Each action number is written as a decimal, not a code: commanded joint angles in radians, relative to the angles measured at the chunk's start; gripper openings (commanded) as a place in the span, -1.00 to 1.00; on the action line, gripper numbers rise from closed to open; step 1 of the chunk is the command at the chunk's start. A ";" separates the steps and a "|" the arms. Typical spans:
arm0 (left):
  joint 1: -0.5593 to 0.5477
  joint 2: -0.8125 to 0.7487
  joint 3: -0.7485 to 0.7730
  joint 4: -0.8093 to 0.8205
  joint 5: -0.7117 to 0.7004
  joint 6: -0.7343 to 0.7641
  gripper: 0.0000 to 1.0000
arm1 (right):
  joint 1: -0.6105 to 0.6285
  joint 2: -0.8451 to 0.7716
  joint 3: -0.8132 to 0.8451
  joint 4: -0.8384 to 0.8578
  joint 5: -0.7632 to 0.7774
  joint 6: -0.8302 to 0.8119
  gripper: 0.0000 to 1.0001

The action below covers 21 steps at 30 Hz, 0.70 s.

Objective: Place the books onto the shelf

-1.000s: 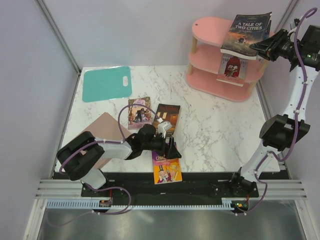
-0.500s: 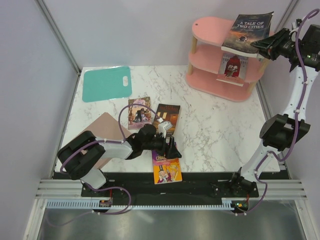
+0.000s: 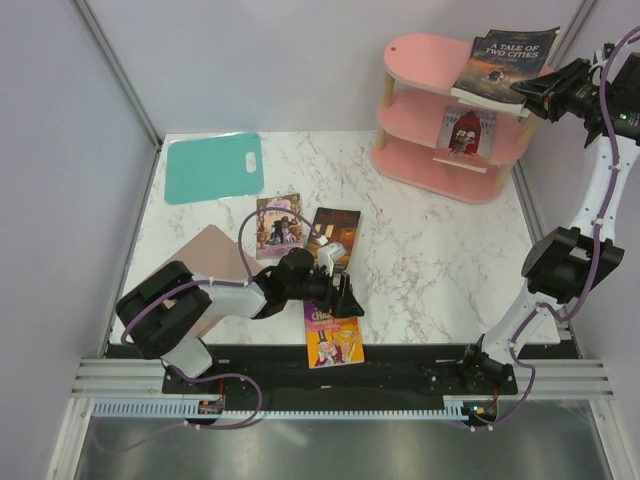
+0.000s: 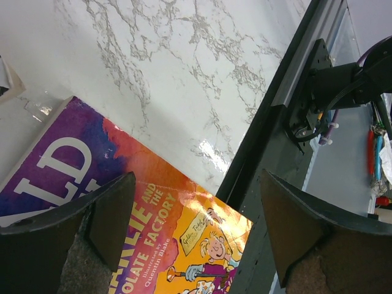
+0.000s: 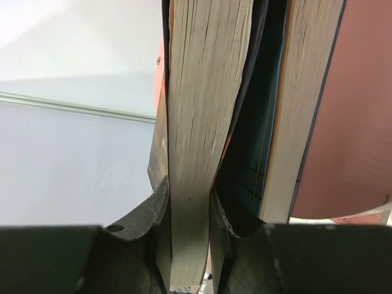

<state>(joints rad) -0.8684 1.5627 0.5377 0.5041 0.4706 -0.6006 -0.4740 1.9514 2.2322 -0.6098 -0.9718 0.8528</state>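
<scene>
My right gripper (image 3: 537, 90) is shut on the edge of the dark "A Tale of Two Cities" book (image 3: 505, 62), holding it tilted over the top board of the pink shelf (image 3: 420, 52). In the right wrist view its page block (image 5: 199, 110) sits pinched between the fingers (image 5: 153, 208), with a second book (image 5: 306, 92) beside it against the pink board (image 5: 361, 122). Another book (image 3: 465, 131) lies on the middle tier. My left gripper (image 3: 345, 297) is open just above the orange-purple Roald Dahl book (image 3: 334, 341), whose cover (image 4: 141, 208) shows between the wide fingers (image 4: 92, 233).
A brown book (image 3: 336, 234) and a pink-purple book (image 3: 279, 224) lie mid-table behind the left gripper. A teal mat (image 3: 213, 166) lies at the back left, a brown cardboard sheet (image 3: 205, 258) under the left arm. The dark base rail (image 4: 288, 116) runs along the near edge.
The right gripper has carried "A Tale of Two Cities" a little up and to the right over the shelf's top board. The left arm has stayed put.
</scene>
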 commanded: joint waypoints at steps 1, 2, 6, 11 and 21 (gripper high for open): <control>-0.009 0.014 0.024 0.008 -0.016 0.010 0.76 | -0.011 -0.031 0.018 0.108 -0.002 -0.008 -0.41; -0.009 0.014 0.022 0.008 -0.018 0.010 0.76 | -0.011 -0.032 0.021 0.110 -0.001 -0.008 -0.35; -0.011 0.016 0.025 0.008 -0.017 0.010 0.76 | -0.014 -0.032 0.040 0.110 0.005 -0.003 0.95; -0.012 0.014 0.024 0.008 -0.016 0.010 0.76 | -0.020 -0.032 0.060 0.110 0.016 0.006 0.96; -0.015 0.005 0.021 0.008 -0.023 0.013 0.76 | -0.049 -0.060 0.018 0.036 0.061 -0.026 0.96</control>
<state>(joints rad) -0.8730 1.5631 0.5388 0.5041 0.4702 -0.6003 -0.4999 1.9278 2.2539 -0.5503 -0.9554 0.8635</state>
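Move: Atop the shelf, the right hand still pinches A Tale of Two Cities by its near right corner, the book's middle some 7 cm ahead and 4 cm left at about hand height. Nineteen Eighty-Four lies under it, also about 7 cm ahead and 4 cm left, roughly 4 cm below the hand. The red book on the middle tier is around 5 cm ahead, 7 cm left and 17 cm down. From the left hand, A Tale of Two Cities lies about 40 cm ahead, 36 cm right and 34 cm up. Letting go of A Tale of Two Cities, the right hand holds nearly still at first, then spreads its fingers from a narrow grip to fully open and, as they part, hops up about 3.5 cm, tipping its fingers up some 5 degrees. Afterwards it sinks back a centimetre and eases about 1 cm right, the fingers still straddling the book's near right edge. ##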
